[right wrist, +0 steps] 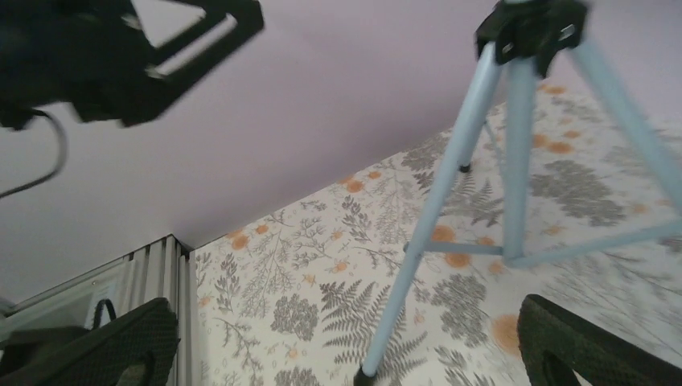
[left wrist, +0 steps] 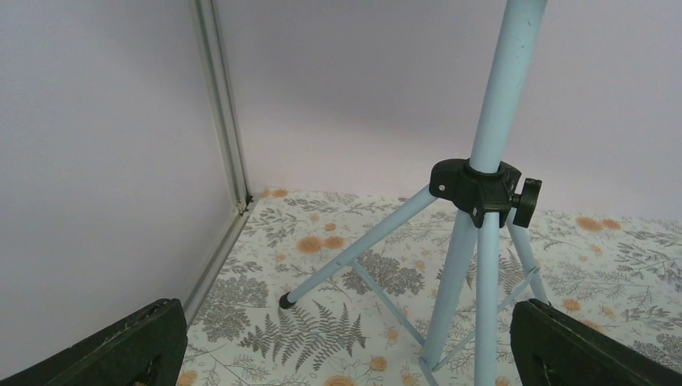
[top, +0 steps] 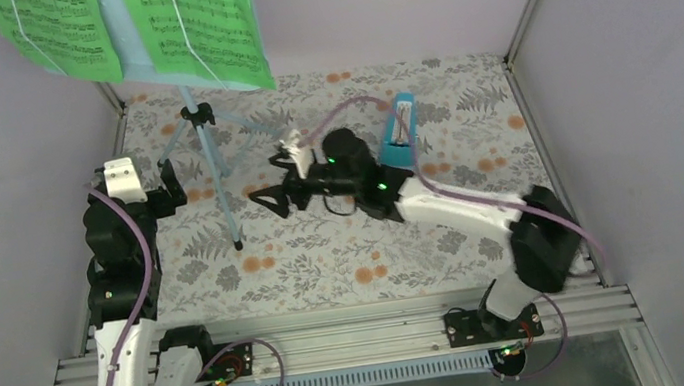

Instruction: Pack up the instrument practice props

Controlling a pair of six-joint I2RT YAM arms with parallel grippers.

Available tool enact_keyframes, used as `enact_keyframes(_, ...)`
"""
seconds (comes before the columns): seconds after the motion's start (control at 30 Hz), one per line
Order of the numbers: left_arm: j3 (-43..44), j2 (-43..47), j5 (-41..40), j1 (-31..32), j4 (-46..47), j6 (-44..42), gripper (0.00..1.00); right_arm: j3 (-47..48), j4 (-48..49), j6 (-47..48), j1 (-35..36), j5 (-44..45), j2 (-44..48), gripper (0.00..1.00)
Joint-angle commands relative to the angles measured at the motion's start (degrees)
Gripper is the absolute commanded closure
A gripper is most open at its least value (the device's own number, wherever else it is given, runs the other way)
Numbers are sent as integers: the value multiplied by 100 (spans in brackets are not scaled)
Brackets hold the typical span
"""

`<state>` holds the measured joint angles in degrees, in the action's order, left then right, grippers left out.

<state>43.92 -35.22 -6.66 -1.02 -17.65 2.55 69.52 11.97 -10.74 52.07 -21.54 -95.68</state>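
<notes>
The pale blue tripod music stand (top: 209, 161) stands upright at the back left of the floral table. Its desk at the top holds two bright green sheet-music pages (top: 198, 26). The small blue metronome (top: 400, 129) stands upright at the back, just behind my right wrist. My left gripper (top: 172, 189) is open just left of the stand's pole (left wrist: 499, 96) and touches nothing. My right gripper (top: 277, 178) is open to the right of the stand, holding nothing. In the right wrist view a stand leg (right wrist: 450, 193) runs between its jaws, farther off.
Pale walls close in the left, back and right sides, with a metal corner post (left wrist: 221, 121) at the back left. An aluminium rail (top: 338, 340) carrying both arm bases runs along the near edge. The stand's legs spread across the floral cloth (top: 327, 256).
</notes>
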Motion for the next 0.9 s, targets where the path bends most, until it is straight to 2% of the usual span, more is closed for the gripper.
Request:
enact_keyframes(0.0, -40, 89, 97, -30, 124, 43, 0, -1031, -609, -85, 19, 1184, 1499, 0)
enact_keyframes(0.17, -67, 101, -78, -30, 138, 103, 0, -1451, -1902, -516, -380, 2520, 2751, 0)
enact_keyframes(0.33, -32, 49, -226, -39, 106, 162, 0, -1278, -2920, -1016, -1436, 2955, 3190, 1)
enact_keyframes(0.5, -38, 99, -150, -39, 107, 160, 0, -891, -3539, -1474, -2379, 3058, 2878, 1)
enact_keyframes(0.67, -41, 147, -74, -39, 105, 153, 0, -452, -3716, -1543, -2975, 2983, 2305, 0)
enact_keyframes(0.87, -36, 181, -8, -39, 96, 133, 0, 364, -4012, -1327, -3494, 2522, 1082, 1)
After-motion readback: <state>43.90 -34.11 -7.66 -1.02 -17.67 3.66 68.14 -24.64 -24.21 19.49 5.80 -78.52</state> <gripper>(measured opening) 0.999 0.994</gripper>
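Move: The metronome stands some 33 cm to the right hand's right and about 22 cm ahead, its middle roughly 15 cm lower. The music stand's hub is about 15 cm ahead and 15 cm left of that hand, roughly level with it; the stand's right foot is on the table 30 cm ahead, 5 cm right and 26 cm down. From the left hand the metronome lies about 52 cm right, 21 cm ahead and 22 cm below. Rightward in one fast sweep, the empty right hand leaves the music stand and goes some 32 cm towards the metronome, easing back and up a few centimetres first, then curving forward about 13 cm net while sinking again. The wrist swings some 60 degrees clockwise on the way and tips down, so the wide-open fingers come to face the metronome without touching it. ##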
